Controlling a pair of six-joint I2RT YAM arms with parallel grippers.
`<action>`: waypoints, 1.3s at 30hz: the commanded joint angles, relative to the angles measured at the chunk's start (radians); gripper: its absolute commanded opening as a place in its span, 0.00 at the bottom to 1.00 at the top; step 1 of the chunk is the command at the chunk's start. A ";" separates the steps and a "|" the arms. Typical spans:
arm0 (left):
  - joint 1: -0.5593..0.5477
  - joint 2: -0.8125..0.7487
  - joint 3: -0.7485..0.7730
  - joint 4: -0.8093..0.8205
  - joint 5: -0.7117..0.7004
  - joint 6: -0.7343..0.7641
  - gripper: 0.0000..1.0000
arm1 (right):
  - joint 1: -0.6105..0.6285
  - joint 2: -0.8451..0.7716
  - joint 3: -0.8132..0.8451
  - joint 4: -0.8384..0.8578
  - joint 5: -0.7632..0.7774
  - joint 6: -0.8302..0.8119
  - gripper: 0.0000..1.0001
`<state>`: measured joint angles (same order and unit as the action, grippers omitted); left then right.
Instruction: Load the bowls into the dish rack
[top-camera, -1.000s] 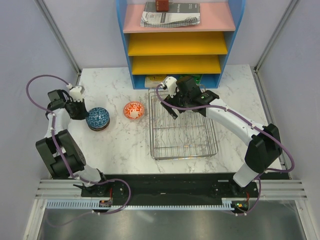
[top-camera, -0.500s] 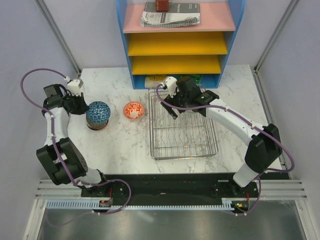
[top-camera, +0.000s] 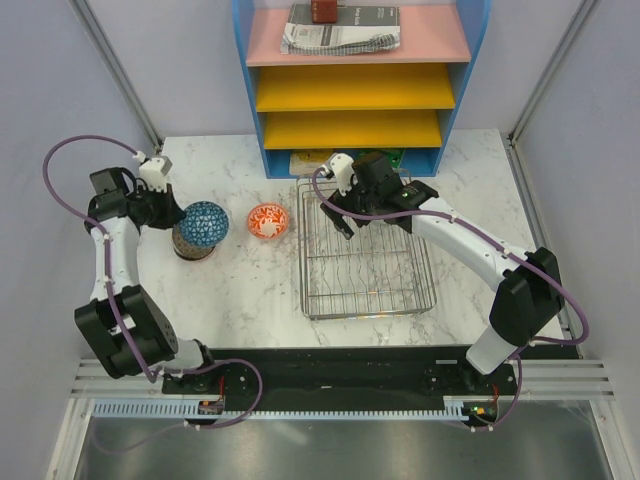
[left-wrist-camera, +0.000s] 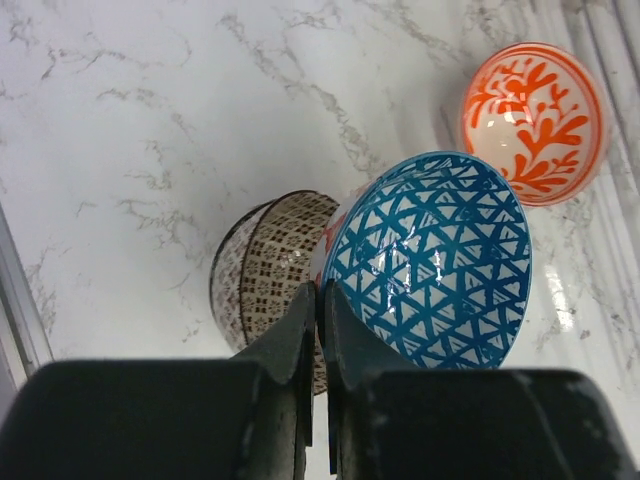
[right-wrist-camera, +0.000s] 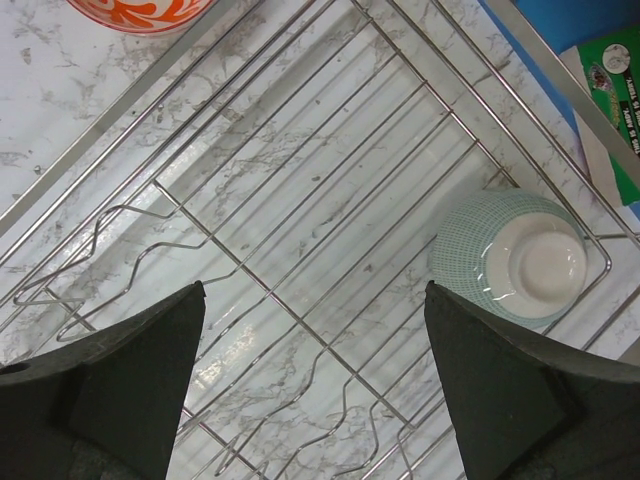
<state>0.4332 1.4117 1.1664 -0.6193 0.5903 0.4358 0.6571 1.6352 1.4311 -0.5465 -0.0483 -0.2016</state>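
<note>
My left gripper (left-wrist-camera: 320, 290) is shut on the rim of the blue patterned bowl (left-wrist-camera: 430, 260), which hangs tilted with its inside facing the wrist camera. Just behind and below it the grey-brown patterned bowl (left-wrist-camera: 265, 265) rests on the marble; a sliver of white and red shows between the two. From above, the blue bowl (top-camera: 203, 224) sits over the grey-brown one (top-camera: 188, 249), left gripper (top-camera: 172, 212) at its left. The red-orange bowl (top-camera: 267, 220) stands upright beside the dish rack (top-camera: 365, 290). My right gripper (right-wrist-camera: 312, 290) hovers open over the rack's far end; the pale green bowl (right-wrist-camera: 520, 257) lies upside down in a rack corner.
A blue-framed shelf unit (top-camera: 350, 100) with pink and yellow trays stands right behind the rack. A green packet (right-wrist-camera: 615, 80) lies under its lowest shelf. Grey walls close in the marble table (top-camera: 240, 300) on the left and right.
My left gripper has lifted the blue bowl off the stack, tipped it on edge and carried it slightly right. The right arm has not moved.
</note>
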 joint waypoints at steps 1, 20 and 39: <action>-0.057 -0.103 0.038 -0.028 0.112 -0.006 0.02 | 0.003 0.011 0.026 0.005 -0.096 0.045 0.98; -0.467 -0.103 0.136 -0.037 0.164 -0.106 0.02 | -0.152 0.021 0.012 0.218 -0.686 0.450 0.98; -0.740 0.185 0.389 0.016 0.230 -0.121 0.02 | -0.278 0.000 -0.307 0.850 -1.056 0.966 0.98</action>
<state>-0.2939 1.5673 1.4761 -0.6624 0.7418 0.3481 0.3805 1.6527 1.1397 0.1314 -1.0111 0.6811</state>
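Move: The blue bowl, held by its rim in the left fingers, is to go to the open right gripper, about 39 cm to the left hand's right and level with it; the orange bowl lies 20 cm right, 5 cm ahead and 12 cm below, the brown bowl nearly underneath, 2 cm back and 2 cm right. From the right hand the blue bowl is about 33 cm left, 2 cm back and 2 cm lower; the green bowl sits 10 cm ahead, 16 cm right and 11 cm below. The blue bowl, still pinched at its rim, is carried quickly rightward by the left hand, some 29 cm past the orange bowl towards the right gripper, rising about 8 cm before easing down slightly, while the wrist swings some 45 degrees clockwise. The right hand, fingers kept wide open, shifts a few centimetres up, left and back and tilts up until its fingers point left at the bowl, almost level. ##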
